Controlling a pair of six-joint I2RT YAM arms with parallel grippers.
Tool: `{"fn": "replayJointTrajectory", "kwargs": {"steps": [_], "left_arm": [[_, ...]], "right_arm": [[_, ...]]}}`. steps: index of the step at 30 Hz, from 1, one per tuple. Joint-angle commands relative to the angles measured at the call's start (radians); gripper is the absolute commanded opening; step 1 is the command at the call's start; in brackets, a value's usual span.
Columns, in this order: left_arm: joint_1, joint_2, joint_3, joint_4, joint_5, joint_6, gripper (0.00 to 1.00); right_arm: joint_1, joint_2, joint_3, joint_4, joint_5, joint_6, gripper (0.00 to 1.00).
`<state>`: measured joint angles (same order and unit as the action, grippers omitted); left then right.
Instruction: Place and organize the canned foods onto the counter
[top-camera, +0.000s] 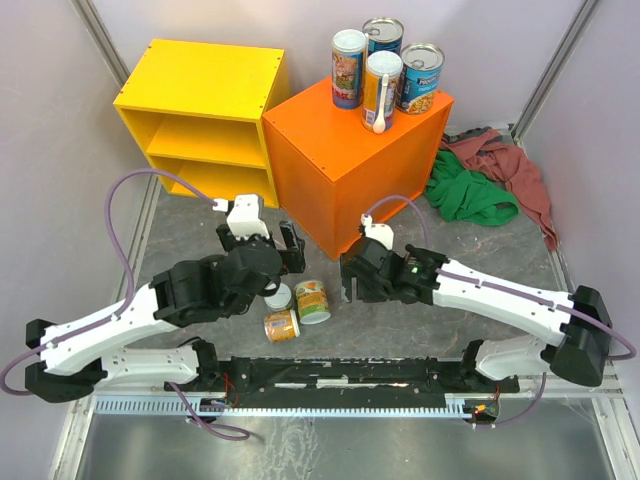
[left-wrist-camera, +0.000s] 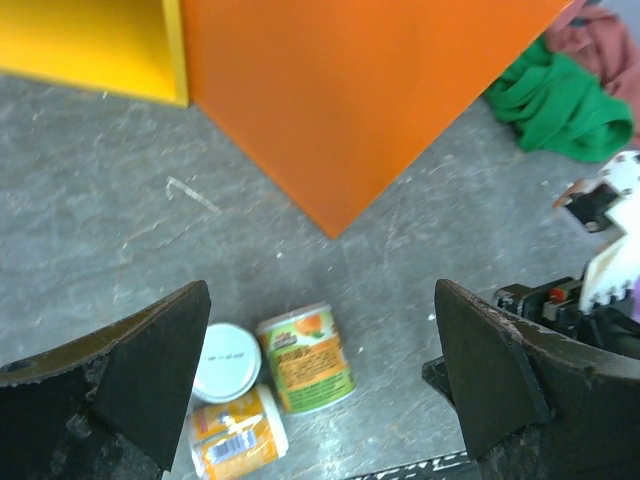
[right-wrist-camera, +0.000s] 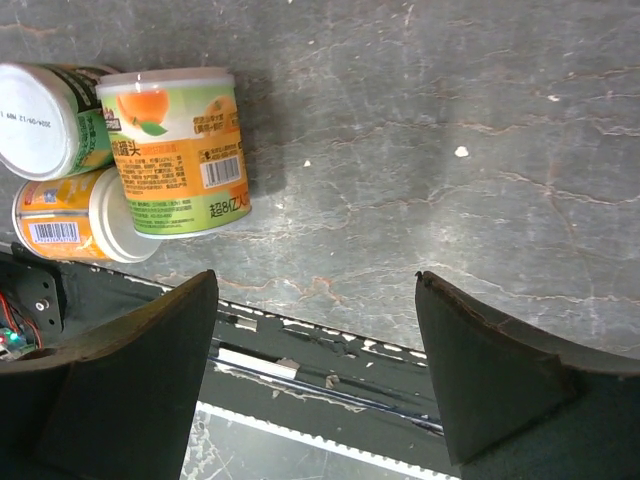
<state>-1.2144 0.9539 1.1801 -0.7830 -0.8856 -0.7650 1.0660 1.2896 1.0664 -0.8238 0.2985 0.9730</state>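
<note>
Several canned foods (top-camera: 382, 70) stand upright in a cluster at the back of the orange counter (top-camera: 340, 160). Three more are on the grey floor in front of it: a green-and-orange can (top-camera: 313, 300), an orange-yellow can (top-camera: 282, 325) on its side, and a can with a white top (top-camera: 278, 296), partly hidden by my left arm. My left gripper (top-camera: 285, 262) hangs open above and just left of them, with the green-and-orange can (left-wrist-camera: 308, 358) low between its fingers in the left wrist view. My right gripper (top-camera: 358, 288) is open to their right, with nothing between its fingers; the cans (right-wrist-camera: 180, 150) are at the upper left of its view.
A yellow open-fronted shelf unit (top-camera: 200, 110) stands left of the counter. A green cloth (top-camera: 470, 190) and a reddish cloth (top-camera: 510, 165) lie bunched to the counter's right. The black mounting rail (top-camera: 340, 375) runs along the near edge in front of the floor cans.
</note>
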Motion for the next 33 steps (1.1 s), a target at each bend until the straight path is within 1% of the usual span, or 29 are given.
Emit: {"fn": "replayJointTrajectory", "kwargs": {"steps": [1,6,11,15,24,27,33], "left_arm": [[-0.005,0.003,-0.038,-0.186,-0.063,-0.255,0.99],[-0.005,-0.042,-0.157,-0.221,-0.053,-0.377,0.99],[-0.001,-0.072,-0.239,-0.236,-0.023,-0.448,1.0],[0.002,-0.062,-0.281,-0.237,0.016,-0.479,0.99],[0.009,-0.061,-0.386,-0.177,0.121,-0.57,0.99],[0.014,-0.055,-0.395,-0.176,0.129,-0.594,0.99],[0.025,-0.031,-0.41,-0.144,0.125,-0.577,0.99]], "right_arm": [[0.047,0.053,0.059,0.05,0.041,0.04,0.87],[0.088,0.117,0.094,0.06,0.057,0.03,0.87],[0.091,0.106,0.088,0.033,0.062,0.049,0.87],[0.091,0.059,0.043,0.027,0.06,0.075,0.87],[0.105,-0.078,-0.132,0.068,0.093,0.175,0.87],[0.117,-0.117,-0.16,0.057,0.121,0.204,0.87],[0.145,-0.188,-0.217,0.047,0.172,0.265,0.87]]}}
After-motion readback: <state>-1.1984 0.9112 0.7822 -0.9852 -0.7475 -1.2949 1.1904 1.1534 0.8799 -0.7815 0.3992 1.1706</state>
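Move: The white-lidded can stands about 26 cm below the left hand, level with it fore and aft and some 3 cm to its left. The orange can lies about 6 cm back and 3 cm left of that hand, the peach can 1 cm back and 4 cm right, both some 27 cm down. From the right hand the peach can is about 11 cm left, 3 cm ahead and 10 cm below; the white-lidded can is 18 cm left and 3 cm ahead. The white-lidded can and the orange can lying behind it are what the left hand sinks towards, dropping roughly 17 cm while easing some 4 cm left and 4 cm back, wrist tipping about 20 degrees further down, fingers still wide open and short of contact. The open right hand first edges 3 cm left towards the peach can, then withdraws about 5 cm to the right, drawing back slightly. ##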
